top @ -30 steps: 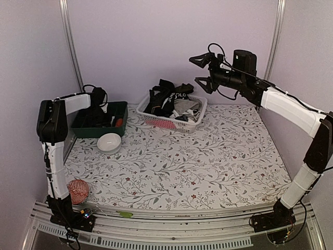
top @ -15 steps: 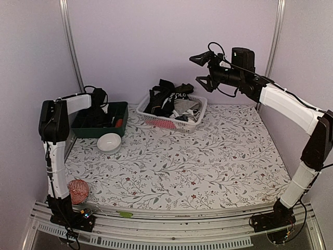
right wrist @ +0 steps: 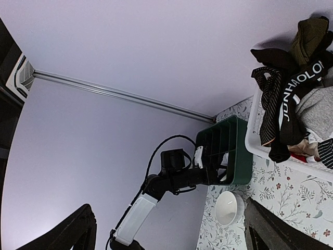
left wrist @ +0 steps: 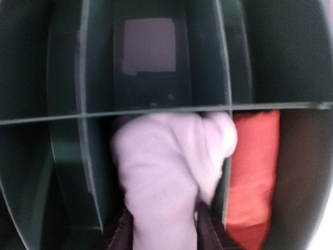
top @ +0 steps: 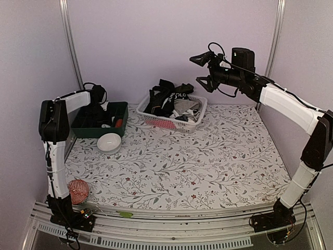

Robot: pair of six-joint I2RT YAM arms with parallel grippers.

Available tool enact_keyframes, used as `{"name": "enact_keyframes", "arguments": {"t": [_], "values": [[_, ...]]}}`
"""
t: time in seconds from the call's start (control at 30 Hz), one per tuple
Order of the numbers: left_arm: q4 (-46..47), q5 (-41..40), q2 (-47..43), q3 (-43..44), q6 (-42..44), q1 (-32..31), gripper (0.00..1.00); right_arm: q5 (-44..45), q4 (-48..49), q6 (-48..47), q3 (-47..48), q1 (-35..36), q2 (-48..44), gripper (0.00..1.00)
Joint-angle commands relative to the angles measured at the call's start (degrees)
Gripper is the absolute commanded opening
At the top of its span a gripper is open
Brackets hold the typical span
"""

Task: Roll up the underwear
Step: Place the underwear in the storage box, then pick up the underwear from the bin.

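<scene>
A heap of black, white and grey underwear [top: 169, 99] [right wrist: 291, 99] fills the white lattice basket [top: 156, 121] [right wrist: 255, 140] at the back. My left gripper [top: 98, 115] [left wrist: 162, 232] reaches into the green divided box [top: 124, 110] [right wrist: 234, 156]. A rolled white underwear [left wrist: 161, 172] stands in one compartment, and it fills the gap between my left fingers [left wrist: 124, 234]. Blur hides whether they still press it. My right gripper [top: 196, 69] [right wrist: 171, 234] hangs open and empty in the air, above and right of the basket.
A red roll [left wrist: 255, 172] [top: 119, 123] sits in the compartment to the right of the white one. A white bowl [top: 109, 142] [right wrist: 229, 207] stands in front of the green box. A pink ball [top: 78, 190] lies at the near left corner.
The right arm has stayed almost still with its jaws still wide. The left wrist has lifted a little at the green box.
</scene>
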Motion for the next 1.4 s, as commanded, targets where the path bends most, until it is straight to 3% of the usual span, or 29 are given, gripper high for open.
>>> {"name": "enact_keyframes", "arguments": {"t": [0.0, 0.43, 0.53, 0.67, 0.9, 1.13, 1.37], "values": [[-1.17, -1.67, -3.31, 2.43, 1.32, 0.16, 0.51, 0.48, 0.34, -0.65, 2.16, -0.33, -0.77, 0.99], [0.56, -1.77, -8.07, 3.92, 5.34, -0.42, 0.57, -1.63, 2.99, -3.77, 1.49, -0.31, -1.42, 0.99], [3.74, -2.47, -11.15, 2.79, 7.97, -1.35, 0.7, -1.38, 3.31, -6.38, 0.8, -0.33, -2.43, 0.99], [7.11, -1.28, -15.4, 3.33, 11.42, -2.61, 0.95, -0.38, 3.31, -10.85, -1.3, -0.42, -4.78, 0.99], [9.86, 13.54, -21.09, 6.65, 15.16, -3.03, 0.96, 0.39, 0.85, -20.06, -8.21, -0.73, -10.7, 0.99], [7.9, 33.51, -15.03, 10.5, 23.28, -5.58, 0.96, 7.09, 4.64, -23.68, -24.03, -2.06, -22.34, 0.99], [10.48, 33.76, -4.58, 13.13, 30.42, -10.96, 0.96, 7.44, 4.08, -18.98, -30.66, -4.67, -28.93, 0.99]]}}
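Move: The rolled white underwear sits in the storage box's near row, between the left fingers, its middle about 2 cm ahead of and 2 cm below the hand. The red roll is 6 cm to the right of it. The white bowl stands some 14 cm back and 3 cm right of the hand; the laundry basket about 38 cm right and 5 cm ahead. From the right hand the underwear is about 49 cm left, 10 cm ahead and 37 cm down. The white roll is left in its compartment as the left fingers, already loosened, open wide and the hand rises, slowly at first, then fast, to about 28 cm. Near the top it swings some 16 cm right towards the laundry basket, fingers tilting up from the box and turning clockwise, and dips about 6 cm. The open right hand draws away to the right and back, sinking slightly. ##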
